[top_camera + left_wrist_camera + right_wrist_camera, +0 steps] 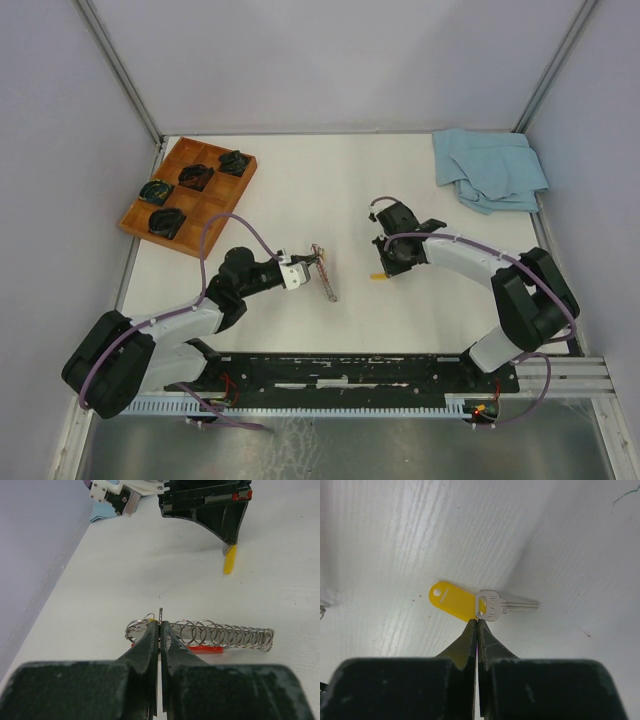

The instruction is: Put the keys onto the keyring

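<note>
The keyring (225, 635) is held up above the white table as a row of silver wire loops over a red strap (205, 649). My left gripper (160, 624) is shut on the thin ring at its left end. From above, the keyring (325, 272) sits just ahead of the left gripper (312, 262). One of the keys (512, 605), silver with a yellow oval tag (451, 600), lies flat under my right gripper (477, 621). That gripper's tips are shut on the small link at the key's head. The right gripper (385, 272) stands right of the keyring, apart from it.
A wooden tray (140, 215) with black coiled items (165, 220) sits at the back left. A crumpled blue cloth (490, 168) lies at the back right. Grey walls close off the table on three sides.
</note>
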Action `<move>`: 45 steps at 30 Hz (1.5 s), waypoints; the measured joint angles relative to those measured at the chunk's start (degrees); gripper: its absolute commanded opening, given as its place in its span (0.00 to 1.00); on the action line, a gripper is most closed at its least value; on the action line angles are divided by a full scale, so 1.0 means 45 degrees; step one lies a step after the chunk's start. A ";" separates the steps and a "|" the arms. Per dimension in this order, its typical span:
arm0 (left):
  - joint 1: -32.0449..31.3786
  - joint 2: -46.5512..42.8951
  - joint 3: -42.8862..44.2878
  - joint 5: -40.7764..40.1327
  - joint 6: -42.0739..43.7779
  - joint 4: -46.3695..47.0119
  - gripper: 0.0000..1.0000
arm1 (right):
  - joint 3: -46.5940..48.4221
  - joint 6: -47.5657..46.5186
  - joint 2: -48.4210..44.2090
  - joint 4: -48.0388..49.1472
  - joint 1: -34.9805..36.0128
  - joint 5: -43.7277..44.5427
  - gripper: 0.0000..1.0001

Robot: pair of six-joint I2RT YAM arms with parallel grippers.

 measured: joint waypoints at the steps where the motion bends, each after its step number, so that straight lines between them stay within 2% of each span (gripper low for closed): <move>1: 0.0000 -0.0010 0.0000 0.0000 -0.0015 -0.0010 0.03 | -0.0010 0.0000 -0.0136 0.0044 0.0000 -0.0175 0.01; 7: 0.0000 -0.0044 0.0000 0.0005 -0.0068 -0.0015 0.03 | -0.0690 -0.0015 -0.1103 0.1059 0.0010 -0.0879 0.01; 13: 0.0000 -0.0044 0.0000 0.0005 -0.0092 0.0000 0.03 | -0.2671 -0.0010 -0.2254 0.3113 0.0126 -0.1122 0.01; 18: 0.0000 -0.0044 0.0000 -0.0005 -0.0102 0.0044 0.03 | -0.3580 0.0121 -0.2263 0.4206 0.0539 -0.0777 0.04; 23: 0.0005 -0.0044 0.0000 -0.0015 -0.0170 0.0049 0.03 | -0.3803 0.0554 -0.2263 0.4760 0.1151 0.0107 0.13; 29: 0.0010 -0.0044 0.0000 -0.0044 -0.0185 0.0053 0.03 | -0.3929 0.1044 -0.2263 0.4677 0.1583 0.1180 0.23; 34: 0.0010 -0.0044 0.0000 -0.0049 -0.0189 0.0053 0.03 | -0.3871 0.1365 -0.2263 0.4153 0.1627 0.1647 0.24; 42: 0.0010 -0.0044 0.0000 -0.0049 -0.0189 0.0049 0.03 | -0.3249 0.1569 -0.2268 0.3580 0.1627 0.1579 0.38; 45: 0.0010 -0.0044 0.0000 -0.0049 -0.0189 0.0044 0.03 | -0.2958 0.1462 -0.2283 0.3317 0.1627 0.1341 0.39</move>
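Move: The right hand's shut fingertips already hold the key with its yellow tag, practically at the hand point, just above the table. The bare patch where they get set down lies about 2 cm back, 2 cm to the left and 2 cm below. The coiled keyring, in the left hand, is roughly 14 cm to the right hand's left, some 2 cm back and 9 cm higher. From the left hand the key is about 16 cm to the right, 2 cm back and 12 cm down. Still pinching the key by its small ring, the right hand lifts about 1.5 cm while easing left, draws back some 2 cm and lowers to the table. There the fingers part to about a third and let go, the fingertips tilting forward roughly 10 degrees. It drifts right, then left again, and rises 1.5 cm over the key. The left hand keeps the keyring steady. ##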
